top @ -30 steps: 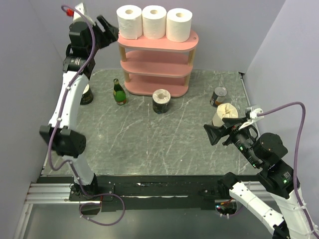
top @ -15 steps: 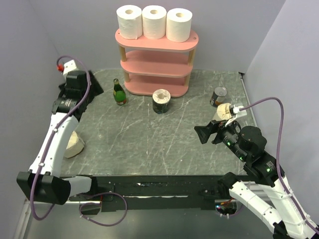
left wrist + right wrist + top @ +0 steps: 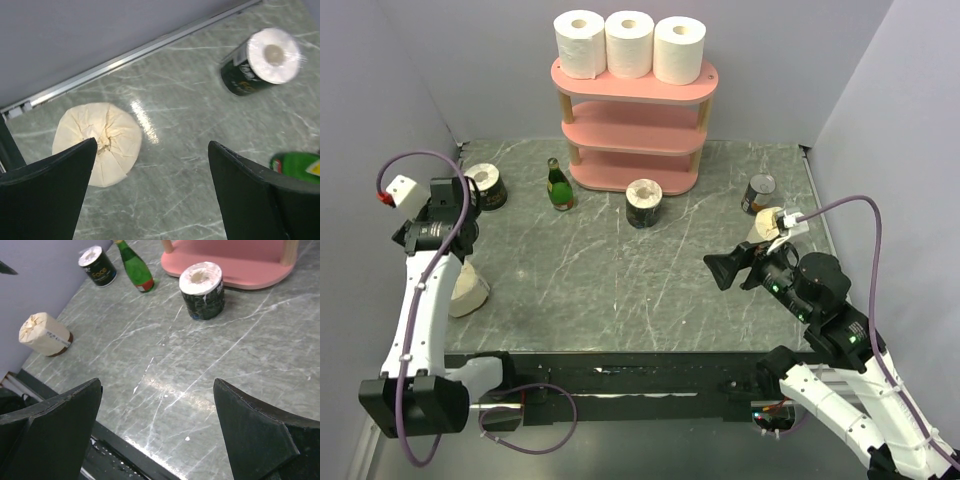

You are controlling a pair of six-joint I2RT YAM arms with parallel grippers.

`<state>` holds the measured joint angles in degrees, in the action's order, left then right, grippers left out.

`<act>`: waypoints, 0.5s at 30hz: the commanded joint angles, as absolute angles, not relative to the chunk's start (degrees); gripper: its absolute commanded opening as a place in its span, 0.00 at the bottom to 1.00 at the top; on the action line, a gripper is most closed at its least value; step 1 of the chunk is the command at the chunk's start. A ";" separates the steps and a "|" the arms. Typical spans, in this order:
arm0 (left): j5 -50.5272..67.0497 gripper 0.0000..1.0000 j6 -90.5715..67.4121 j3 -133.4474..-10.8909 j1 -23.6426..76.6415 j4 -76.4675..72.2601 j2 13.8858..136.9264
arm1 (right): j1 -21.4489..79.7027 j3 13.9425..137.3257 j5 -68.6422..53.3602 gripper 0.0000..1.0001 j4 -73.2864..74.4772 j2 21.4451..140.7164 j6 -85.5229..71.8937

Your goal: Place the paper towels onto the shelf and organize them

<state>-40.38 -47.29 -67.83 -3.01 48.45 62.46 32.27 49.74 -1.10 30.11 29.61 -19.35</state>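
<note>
Three white paper towels (image 3: 580, 43) (image 3: 630, 43) (image 3: 680, 48) stand in a row on the top board of the pink shelf (image 3: 635, 110). A dark-banded roll (image 3: 644, 203) stands on the table just before the shelf's bottom board. Another dark-banded roll (image 3: 487, 186) is at the far left. One cream roll (image 3: 468, 285) sits near the left edge, partly behind my left arm. A second cream roll (image 3: 767, 228) is at the right, behind my right wrist. My left gripper (image 3: 152, 144) hangs open and empty above the table, between the cream roll (image 3: 97, 142) and the dark roll (image 3: 260, 62). My right gripper (image 3: 720, 272) is open and empty over the table's right side.
A green glass bottle (image 3: 558, 186) stands left of the shelf's foot. A small metal can (image 3: 758, 193) stands at the right near the cream roll. Grey walls close in the table on the left, back and right. The black rail runs along the near edge.
My left arm has swung down from the shelf's top board to the table's left side, its jaws opening wider. The right gripper has edged a little to the left.
</note>
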 commanded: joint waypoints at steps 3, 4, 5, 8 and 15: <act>-35.25 0.97 -52.38 -64.78 -7.29 47.37 64.94 | 32.34 51.33 -3.25 0.99 27.78 31.11 -19.60; -34.55 0.99 -54.30 -64.95 -7.64 47.90 65.56 | 32.43 51.15 -2.99 1.00 27.16 31.11 -19.69; -33.24 0.99 -54.84 -65.65 -7.99 49.55 67.22 | 32.34 51.15 -3.08 1.00 26.98 31.29 -19.86; -33.14 0.96 -57.04 -66.18 -8.70 52.55 70.48 | 32.43 51.94 -3.25 1.00 27.16 31.90 -20.13; -31.03 0.96 -58.54 -61.97 -10.72 50.19 70.93 | 32.34 51.68 -2.99 1.00 27.34 31.55 -20.56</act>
<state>-33.10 -56.03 -63.79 -9.85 51.22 72.07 32.27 49.93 -2.87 29.76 31.81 -19.97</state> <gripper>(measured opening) 0.966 0.994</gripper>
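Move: The beige wrapped paper towel at the left wall lies roughly 16 cm below the open left hand, about 4 cm back and 3 cm to its left. A black-wrapped roll stands some 21 cm ahead of that hand and 5 cm to its right, and the green bottle about 20 cm ahead and 23 cm right, both similarly low. From the right hand the wrapped paper towel is roughly 60 cm left, 4 cm ahead and 21 cm below. The open left hand sinks about 8 cm towards the beige wrapped paper towel, its wrist turning some 15 degrees. ##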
